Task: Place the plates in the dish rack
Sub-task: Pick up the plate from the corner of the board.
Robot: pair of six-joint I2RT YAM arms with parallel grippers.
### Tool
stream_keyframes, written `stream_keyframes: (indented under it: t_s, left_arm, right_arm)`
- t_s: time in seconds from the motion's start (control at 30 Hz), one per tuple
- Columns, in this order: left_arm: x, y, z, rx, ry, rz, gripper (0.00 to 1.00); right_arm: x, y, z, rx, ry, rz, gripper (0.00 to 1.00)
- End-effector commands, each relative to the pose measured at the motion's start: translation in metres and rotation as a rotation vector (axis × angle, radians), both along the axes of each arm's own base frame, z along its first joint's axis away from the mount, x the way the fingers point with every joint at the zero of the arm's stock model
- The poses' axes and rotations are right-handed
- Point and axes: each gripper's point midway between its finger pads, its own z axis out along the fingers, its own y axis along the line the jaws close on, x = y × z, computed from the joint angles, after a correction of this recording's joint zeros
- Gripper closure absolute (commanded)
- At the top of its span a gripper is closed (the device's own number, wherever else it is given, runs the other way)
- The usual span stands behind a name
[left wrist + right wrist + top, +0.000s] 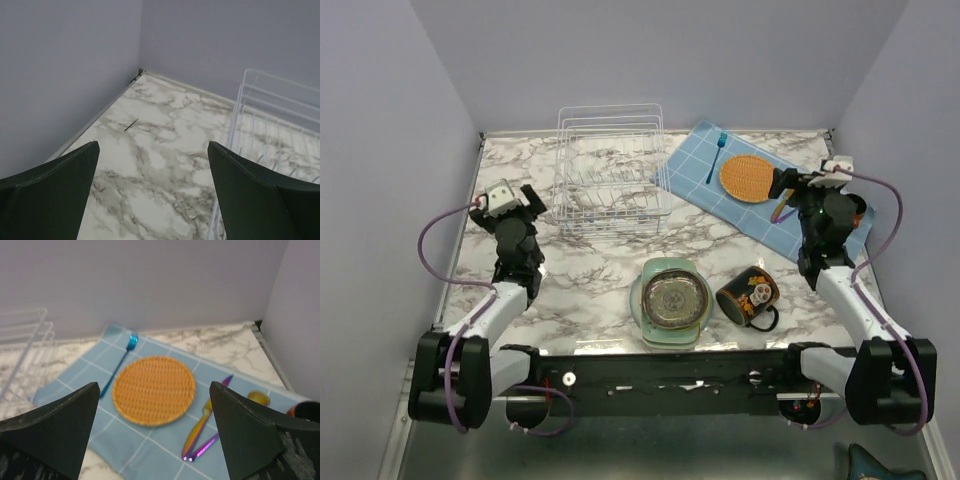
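A stack of plates (670,300) lies near the table's front middle, a brownish round one on top of a mint-green rounded-square one (665,268). The white wire dish rack (610,175) stands at the back middle with nothing visible in its slots; its side (270,115) shows at the right of the left wrist view. My left gripper (532,197) hovers open left of the rack, and its wrist view shows only bare marble between the fingers (55,190). My right gripper (785,186) is open above the blue cloth, far from the plates. The plates are out of both wrist views.
A black decorated mug (748,297) lies on its side right of the plates. A blue checked cloth (770,215) at the back right carries an orange woven mat (152,390), a blue fork (117,365) and iridescent cutlery (200,430). Walls enclose the table on three sides.
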Motion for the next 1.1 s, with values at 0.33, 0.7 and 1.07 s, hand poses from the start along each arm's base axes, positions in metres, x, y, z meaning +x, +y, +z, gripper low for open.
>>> stream_keyframes:
  t_s: [0.33, 0.7, 1.07]
  left_arm:
    - [0.036, -0.134, 0.059, -0.465, 0.056, -0.599, 0.01]
    - [-0.060, -0.178, -0.013, -0.294, 0.432, -0.557, 0.01]
    - [-0.097, -0.189, -0.041, -0.267, 0.510, -0.636, 0.01]
  right_arm:
    - [-0.008, 0.136, 0.019, 0.148, 0.372, 0.361, 0.00]
    - [-0.046, 0.146, -0.045, 0.352, 0.586, 0.357, 0.00]
    - [-0.039, 0.123, -0.066, 0.292, 0.655, 0.209, 0.06]
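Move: The plate stack with the bowl on top sits low, about 36 cm to the left hand's right, 15 cm back and 17 cm below. From the left hand, the dish rack stands some 22 cm right and 12 cm ahead. From the right hand, the plate stack is about 28 cm left, 18 cm back, 21 cm below; the mug about 11 cm left, 17 cm back; the wicker mat 9 cm left, 14 cm ahead. Rising, then sinking, both open hands swing 15–20 cm inward and back towards the plate stack, fingers tilting down. ##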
